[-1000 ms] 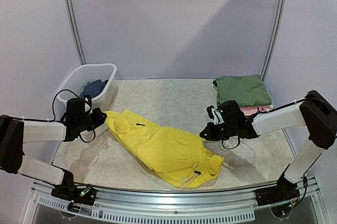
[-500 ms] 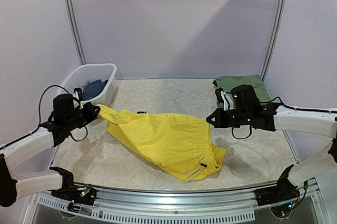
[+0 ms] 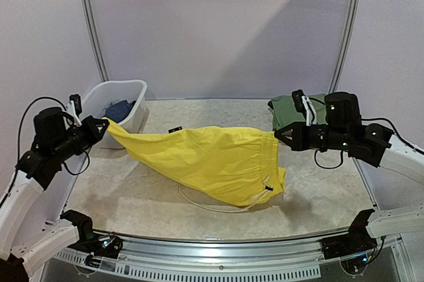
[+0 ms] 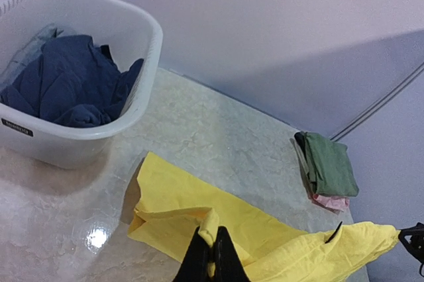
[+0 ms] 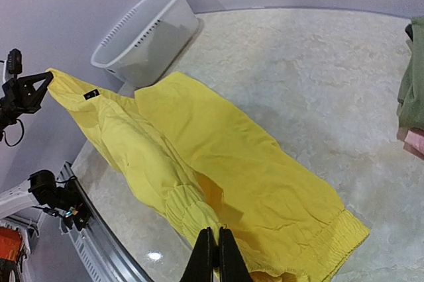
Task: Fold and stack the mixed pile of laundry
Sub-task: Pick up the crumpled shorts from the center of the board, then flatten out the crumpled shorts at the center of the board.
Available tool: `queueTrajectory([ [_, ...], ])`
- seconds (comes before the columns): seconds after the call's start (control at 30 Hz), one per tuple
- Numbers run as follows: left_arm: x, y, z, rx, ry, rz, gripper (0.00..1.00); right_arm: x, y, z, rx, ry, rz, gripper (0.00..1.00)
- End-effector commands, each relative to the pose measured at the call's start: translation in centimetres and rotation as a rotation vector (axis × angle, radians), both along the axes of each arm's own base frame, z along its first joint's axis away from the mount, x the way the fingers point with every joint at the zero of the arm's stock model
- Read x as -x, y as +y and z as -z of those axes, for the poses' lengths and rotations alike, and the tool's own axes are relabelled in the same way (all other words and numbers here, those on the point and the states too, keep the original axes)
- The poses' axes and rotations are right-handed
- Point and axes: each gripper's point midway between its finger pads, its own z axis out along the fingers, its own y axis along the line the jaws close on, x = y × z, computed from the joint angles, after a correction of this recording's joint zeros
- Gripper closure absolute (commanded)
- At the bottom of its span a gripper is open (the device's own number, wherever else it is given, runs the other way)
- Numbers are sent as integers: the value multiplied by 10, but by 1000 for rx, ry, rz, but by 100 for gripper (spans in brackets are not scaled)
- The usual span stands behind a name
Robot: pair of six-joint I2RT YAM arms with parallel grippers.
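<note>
The bright yellow shorts hang stretched between both grippers, their lower edge and waistband end still resting on the table. My left gripper is shut on a leg hem near the basket; in the left wrist view its fingers pinch yellow cloth. My right gripper is shut on the elastic waistband. A folded olive-green garment lies at the back right on top of a pink garment. A dark blue garment sits in the basket.
The white slotted basket stands at the back left, close to my left gripper. A white drawstring trails on the table below the shorts. The folded stack sits just behind my right wrist. A metal rail runs along the near edge.
Both arms have risen and drawn apart, left toward the basket and right toward the folded stack. The shorts have gone from lying crumpled on the table to being pulled taut and partly lifted.
</note>
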Motion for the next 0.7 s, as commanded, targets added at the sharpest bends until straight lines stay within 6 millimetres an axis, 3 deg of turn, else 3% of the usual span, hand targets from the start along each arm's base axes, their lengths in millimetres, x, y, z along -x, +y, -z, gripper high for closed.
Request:
queueTrajectory([
  [0.0,30,4,-38,-38,-39,20,100,25,0,-62,-82,-116,-106,100],
  [0.2,62,11,-109,-58,-157,23,100,48,-10,-127,-139,-219,-167,100],
  [0.37,90,18,-170,-65,-270,16,100,81,-10,-182,-225,-279,-294,100],
  [0.67,132,22,-282,-47,-483,30,100,121,-20,-262,-288,-372,-422,100],
])
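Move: The yellow shorts are already pinched at their upper corners by both hands, their middle sagging about 31 cm to the right of the left hand, 3 cm back and 14 cm below. From the right hand that middle lies some 21 cm left, 2 cm back and 13 cm down. The laundry basket stands roughly 18 cm ahead of the left hand, 9 cm to its left; the green shirt stack is about 22 cm ahead of the right hand, 15 cm to its right and 21 cm below. The yellow shorts are hoisted quickly by both hands together, some 25 cm up and a good 10 cm back towards the bases, away from the board. Both grippers stay shut on their corners; the left tips upward by nearly 30 degrees, the right tips up too while rolling its left side up and swinging counter-clockwise. ##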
